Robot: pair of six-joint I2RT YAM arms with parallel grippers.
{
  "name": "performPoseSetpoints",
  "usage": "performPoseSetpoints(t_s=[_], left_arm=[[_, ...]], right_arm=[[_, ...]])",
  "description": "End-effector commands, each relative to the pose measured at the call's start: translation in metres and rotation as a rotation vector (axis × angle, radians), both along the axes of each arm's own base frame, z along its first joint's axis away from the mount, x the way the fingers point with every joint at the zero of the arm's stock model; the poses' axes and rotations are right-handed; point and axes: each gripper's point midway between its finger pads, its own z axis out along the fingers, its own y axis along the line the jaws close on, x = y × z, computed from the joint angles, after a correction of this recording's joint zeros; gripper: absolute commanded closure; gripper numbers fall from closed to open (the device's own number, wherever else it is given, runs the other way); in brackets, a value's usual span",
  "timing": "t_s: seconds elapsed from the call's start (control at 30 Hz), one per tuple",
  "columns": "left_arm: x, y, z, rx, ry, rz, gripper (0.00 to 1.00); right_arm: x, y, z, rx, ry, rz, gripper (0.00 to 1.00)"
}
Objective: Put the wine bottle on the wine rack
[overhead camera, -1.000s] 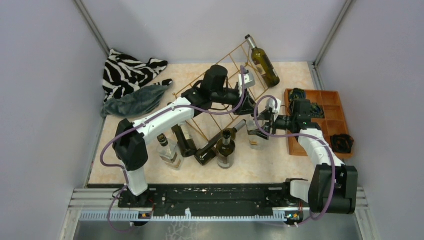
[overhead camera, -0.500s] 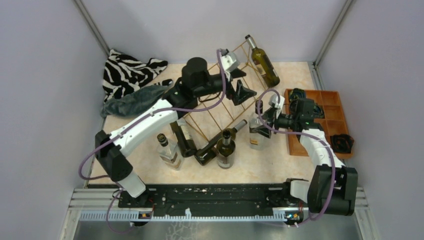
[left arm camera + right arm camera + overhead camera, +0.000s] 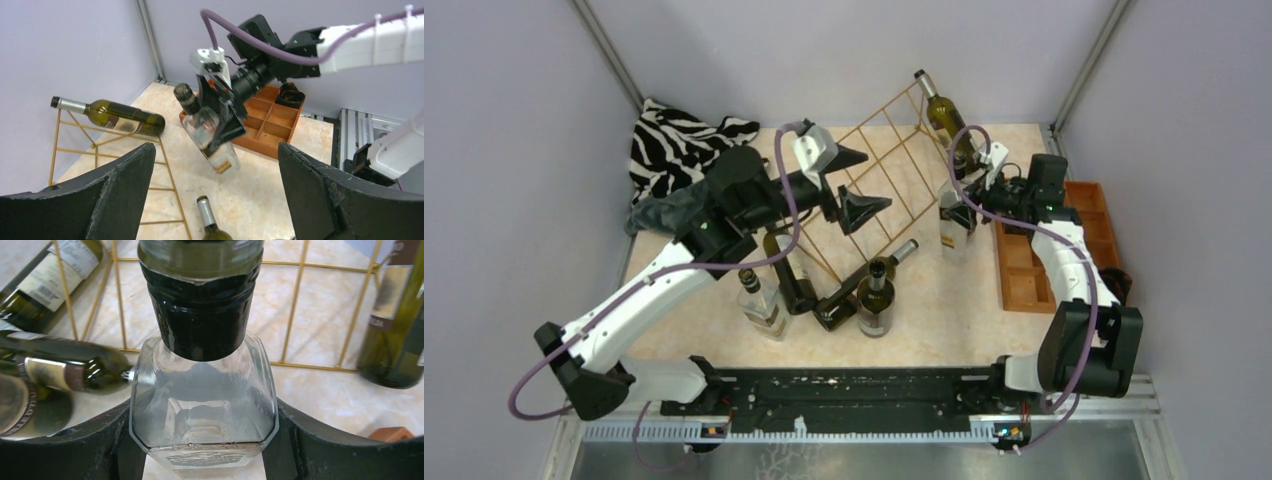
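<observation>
The wine bottle [image 3: 956, 222] is clear glass with a black cap [image 3: 200, 315], and hangs tilted just above the table. My right gripper [image 3: 961, 200] is shut on its body, one finger [image 3: 100, 445] on each side. The bottle [image 3: 210, 137] is right of the gold wire wine rack [image 3: 902, 160]. A green bottle [image 3: 951, 125] lies on the rack's far right end. My left gripper [image 3: 856, 182] hovers wide open over the rack's middle, holding nothing between its fingers [image 3: 120, 200].
Several dark and clear bottles [image 3: 792, 275] stand or lie at the rack's near edge. An orange compartment tray [image 3: 1034, 270] sits to the right. Zebra cloth [image 3: 679, 145] and grey cloth [image 3: 679, 205] lie at the far left.
My left gripper opened and drew back leftward and upward off the rack. My right gripper carried the clear bottle away from the near side toward the rack's far right end.
</observation>
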Motion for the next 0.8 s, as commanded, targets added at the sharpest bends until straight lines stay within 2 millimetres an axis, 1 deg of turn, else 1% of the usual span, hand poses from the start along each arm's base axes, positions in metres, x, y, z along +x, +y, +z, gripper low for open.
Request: performPoseSetpoints(t_s=[0.0, 0.13, 0.2, 0.27, 0.3, 0.5, 0.67, 0.77], left_arm=[[-0.012, 0.025, 0.002, -0.002, 0.012, 0.046, 0.03], [-0.020, 0.040, 0.003, -0.015, 0.033, 0.075, 0.03], [-0.023, 0.047, 0.002, -0.026, 0.045, 0.091, 0.03], [-0.026, 0.054, 0.001, -0.034, 0.051, 0.109, 0.02], [-0.027, 0.057, 0.001, -0.045, 0.074, 0.114, 0.03], [-0.037, 0.072, -0.002, -0.077, 0.118, 0.141, 0.02], [-0.042, 0.082, -0.001, -0.090, 0.135, 0.161, 0.03], [-0.043, 0.084, -0.004, -0.091, 0.148, 0.168, 0.03]], right_arm=[[0.045, -0.011, 0.061, -0.015, -0.175, -0.052, 1.00], [0.071, -0.017, 0.073, -0.034, -0.193, -0.089, 1.00], [0.085, -0.017, 0.075, -0.049, -0.192, -0.102, 1.00], [0.097, -0.017, 0.078, -0.065, -0.193, -0.113, 1.00], [0.103, -0.017, 0.084, -0.070, -0.205, -0.118, 1.00], [0.136, -0.011, 0.094, -0.085, -0.230, -0.134, 1.00], [0.161, -0.004, 0.093, -0.093, -0.234, -0.146, 1.00], [0.174, -0.001, 0.088, -0.094, -0.233, -0.154, 1.00]])
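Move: The clear square bottle is already in the right hand, held upright. The free slot at the rack's right end lies about 19 cm ahead of that hand, 6 cm left and 8 cm below. The green wine bottle already on the rack is about 21 cm straight ahead of it, 8 cm below. The wooden tray's middle is 10 cm back and 30 cm right, roughly 15 cm below. From the left hand the slot is some 19 cm ahead, 14 cm right and 28 cm below. The clear bottle, still gripped between the right fingers, is carried forward about 15 cm and slightly up towards the rack's right end, closing in on the green wine bottle; the wrist turns some 10 degrees clockwise on the way. Meanwhile the empty left hand, fingers staying open, backs off about 8 cm to the left and some 4 cm back, away from that end of the rack. ##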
